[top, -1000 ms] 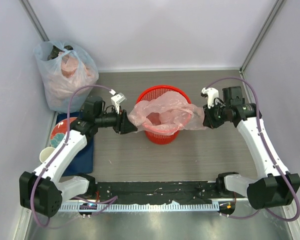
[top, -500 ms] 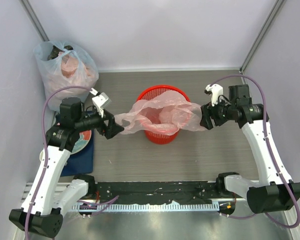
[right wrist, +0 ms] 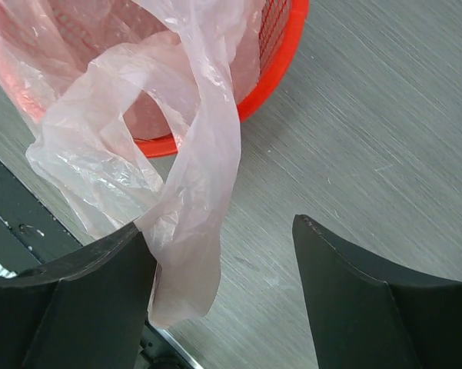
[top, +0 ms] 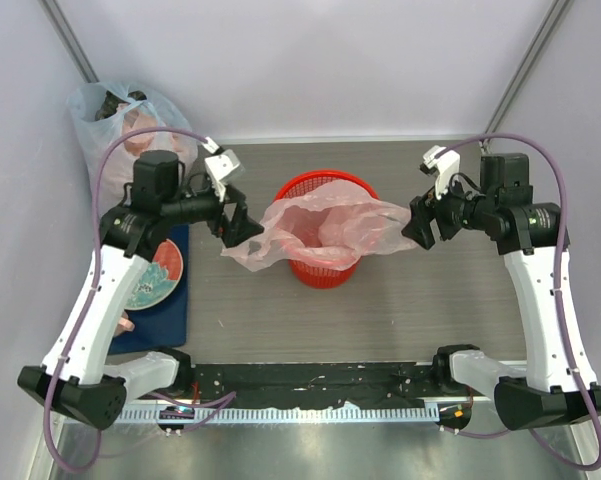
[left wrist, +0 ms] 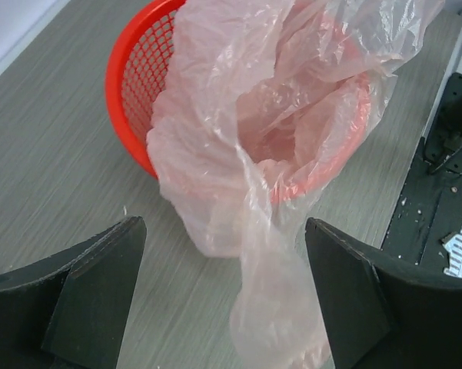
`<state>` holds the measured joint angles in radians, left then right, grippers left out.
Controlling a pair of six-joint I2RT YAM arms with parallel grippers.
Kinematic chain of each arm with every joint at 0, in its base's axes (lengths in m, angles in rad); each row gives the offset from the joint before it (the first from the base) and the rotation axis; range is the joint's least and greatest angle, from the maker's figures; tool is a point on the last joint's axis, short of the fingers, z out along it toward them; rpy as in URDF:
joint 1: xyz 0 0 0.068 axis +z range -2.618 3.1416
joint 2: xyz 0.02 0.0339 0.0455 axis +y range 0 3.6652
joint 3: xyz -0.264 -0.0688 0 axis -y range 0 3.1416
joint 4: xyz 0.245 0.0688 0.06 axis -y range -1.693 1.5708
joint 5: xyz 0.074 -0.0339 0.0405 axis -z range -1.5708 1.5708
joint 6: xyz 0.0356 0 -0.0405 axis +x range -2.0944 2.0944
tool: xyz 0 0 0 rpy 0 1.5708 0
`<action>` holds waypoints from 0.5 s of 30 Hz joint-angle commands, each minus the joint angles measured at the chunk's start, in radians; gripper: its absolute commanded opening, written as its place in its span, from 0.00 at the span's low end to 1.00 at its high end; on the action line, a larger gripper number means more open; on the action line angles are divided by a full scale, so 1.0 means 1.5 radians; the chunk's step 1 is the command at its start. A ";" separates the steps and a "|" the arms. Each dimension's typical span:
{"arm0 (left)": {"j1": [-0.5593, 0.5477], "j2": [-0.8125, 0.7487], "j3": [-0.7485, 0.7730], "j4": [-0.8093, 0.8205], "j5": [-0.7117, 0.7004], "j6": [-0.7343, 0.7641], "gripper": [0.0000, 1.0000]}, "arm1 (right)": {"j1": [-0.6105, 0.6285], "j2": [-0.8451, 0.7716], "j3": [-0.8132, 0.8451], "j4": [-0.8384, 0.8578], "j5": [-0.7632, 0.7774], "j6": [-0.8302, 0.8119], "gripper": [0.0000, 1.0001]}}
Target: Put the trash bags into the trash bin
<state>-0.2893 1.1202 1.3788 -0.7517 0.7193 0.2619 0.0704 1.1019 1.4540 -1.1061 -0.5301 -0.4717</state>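
The pale-pink trash bag [top: 315, 222] lies draped over the red mesh trash bin [top: 320, 181], its mouth spread across the rim and its middle sagging inside. One handle hangs off the bin's left side toward my left gripper [top: 236, 226], the other off the right toward my right gripper [top: 420, 222]. In the left wrist view the bag [left wrist: 238, 115] trails a loose loop between the wide-open jaws of my left gripper [left wrist: 224, 223], touching neither finger. In the right wrist view a strip of bag [right wrist: 204, 154] rests against one finger [right wrist: 84, 300] of the open right gripper [right wrist: 217, 224].
A bluish-clear plastic bag [top: 130, 135] with pink lumps stands in the back left corner. A patterned plate [top: 152, 282] lies on a blue cloth [top: 160, 325] under the left arm. A black rail [top: 310, 385] runs along the near edge.
Both grippers have opened and let go of the bag's handles. The left arm swung back to the left and rose. The bag has slackened over the bin.
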 commanded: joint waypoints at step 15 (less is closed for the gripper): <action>-0.098 0.127 0.029 0.133 -0.251 -0.033 0.06 | -0.002 0.055 -0.035 0.128 0.073 0.001 0.12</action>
<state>-0.4347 1.2690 1.3914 -0.6838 0.4557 0.2729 0.0700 1.1687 1.3998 -1.0554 -0.4862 -0.5114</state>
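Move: The left edge of the pink trash bag hangs between your open left fingers, about 3 cm to their right, 4 cm lower and level fore and aft. The trash bin stands some 15 cm to that hand's right and 8 cm farther out; the blue bag is roughly 22 cm to its left and 24 cm ahead. From the right hand, the bag's right edge is level fore and aft, 1 cm left and 3 cm below, the bin 17 cm left and 8 cm ahead. Close both grippers on the pink bag's opposite edges over the bin. Lower the left hand about 4 cm while easing right into the edge, then carry it some 4 cm forward, rolling its left side up about 10 degrees as the fingers shut. Let the right hand sink about 3 cm, drift forward by 2 cm, and pinch the right edge between its fingertips. ##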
